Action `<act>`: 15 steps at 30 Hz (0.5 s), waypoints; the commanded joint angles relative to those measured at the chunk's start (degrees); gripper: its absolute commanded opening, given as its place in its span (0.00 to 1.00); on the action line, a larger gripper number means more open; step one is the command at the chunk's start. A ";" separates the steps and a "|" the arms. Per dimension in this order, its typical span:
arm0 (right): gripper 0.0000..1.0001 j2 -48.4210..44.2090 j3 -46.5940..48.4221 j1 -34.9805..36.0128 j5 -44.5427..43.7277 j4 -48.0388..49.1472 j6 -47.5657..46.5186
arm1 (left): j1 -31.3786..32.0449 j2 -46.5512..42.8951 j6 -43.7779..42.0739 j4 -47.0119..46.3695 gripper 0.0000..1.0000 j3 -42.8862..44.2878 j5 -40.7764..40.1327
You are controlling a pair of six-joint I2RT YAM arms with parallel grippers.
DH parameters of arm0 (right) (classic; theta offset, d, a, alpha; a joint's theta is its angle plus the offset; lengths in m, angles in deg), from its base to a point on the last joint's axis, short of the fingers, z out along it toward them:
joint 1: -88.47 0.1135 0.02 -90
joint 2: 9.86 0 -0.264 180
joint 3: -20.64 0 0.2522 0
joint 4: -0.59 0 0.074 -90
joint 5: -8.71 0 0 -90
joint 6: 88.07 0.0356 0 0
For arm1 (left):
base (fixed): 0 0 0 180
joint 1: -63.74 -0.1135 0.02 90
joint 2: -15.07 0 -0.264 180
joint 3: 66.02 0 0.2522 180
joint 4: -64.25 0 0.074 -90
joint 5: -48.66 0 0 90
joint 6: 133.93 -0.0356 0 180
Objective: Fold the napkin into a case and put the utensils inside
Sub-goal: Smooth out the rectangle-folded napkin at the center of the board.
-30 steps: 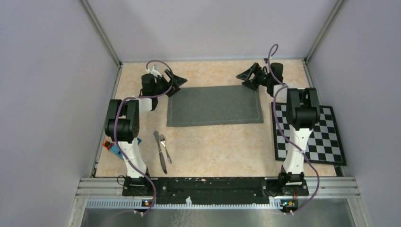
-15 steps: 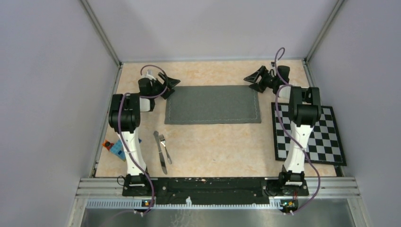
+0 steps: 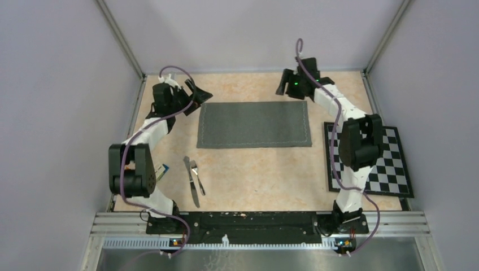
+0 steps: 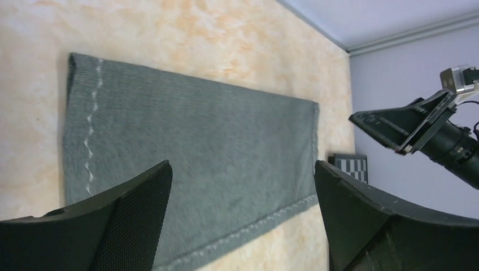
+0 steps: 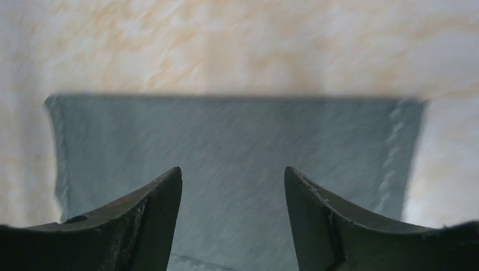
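The dark grey napkin (image 3: pixel 254 124) lies flat on the table as a wide oblong, its stitched hem along the near and right edges. My left gripper (image 3: pixel 197 92) hovers open off its far left corner, and in the left wrist view the napkin (image 4: pixel 197 147) spreads under the open left gripper (image 4: pixel 242 164). My right gripper (image 3: pixel 287 86) hovers partly closed over the far edge near the right corner. In the right wrist view the right gripper (image 5: pixel 233 169) holds nothing above the napkin (image 5: pixel 237 141). The knife (image 3: pixel 191 182) and fork (image 3: pixel 197 176) lie side by side near the front left.
A black-and-white checkered board (image 3: pixel 370 161) lies at the right, partly under my right arm. A small blue object (image 3: pixel 162 169) sits by the left arm's lower link. Metal frame posts and grey walls close in the table on three sides.
The right gripper has swung left from beyond the napkin's far right corner to above its far edge. The left arm's elbow has dropped toward the near left. The napkin straightened slightly.
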 commanded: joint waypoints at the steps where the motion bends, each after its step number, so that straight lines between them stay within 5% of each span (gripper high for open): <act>1: 0.57 -11.59 -10.47 11.73 -9.60 -3.34 4.96 | 0.20 -14.59 -6.34 11.10 0.99 -5.25 0.35; 8: 0.23 -3.57 -5.86 25.60 -10.79 2.11 11.61 | 0.21 -31.52 -8.92 19.92 0.99 -14.50 4.69; 15: 0.00 1.38 -1.68 27.53 -19.20 -3.68 11.99 | 1.03 -38.60 -10.77 22.88 0.99 -19.53 4.67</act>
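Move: The napkin's middle lies about 12 cm back and 17 cm left of the right hand, some 10 cm below it; the checkered board is around 30 cm back and 39 cm to that hand's right. From the left hand the napkin's middle is roughly 25 cm right, 8 cm back and 12 cm down. The fork lies about 34 cm back and 2 cm left of the left hand, the knife 36 cm back and 5 cm left. Sweeping left and back in a low arc, the right hand travels some 20 cm left and 12 cm back, first rising a little, then sinking to the napkin's middle while its fingers shut and it turns slightly counter-clockwise; contact there can't be seen. The left hand, fingers still wide open, draws back about 15 cm beside the napkin's left edge, rising and then dipping partway. ##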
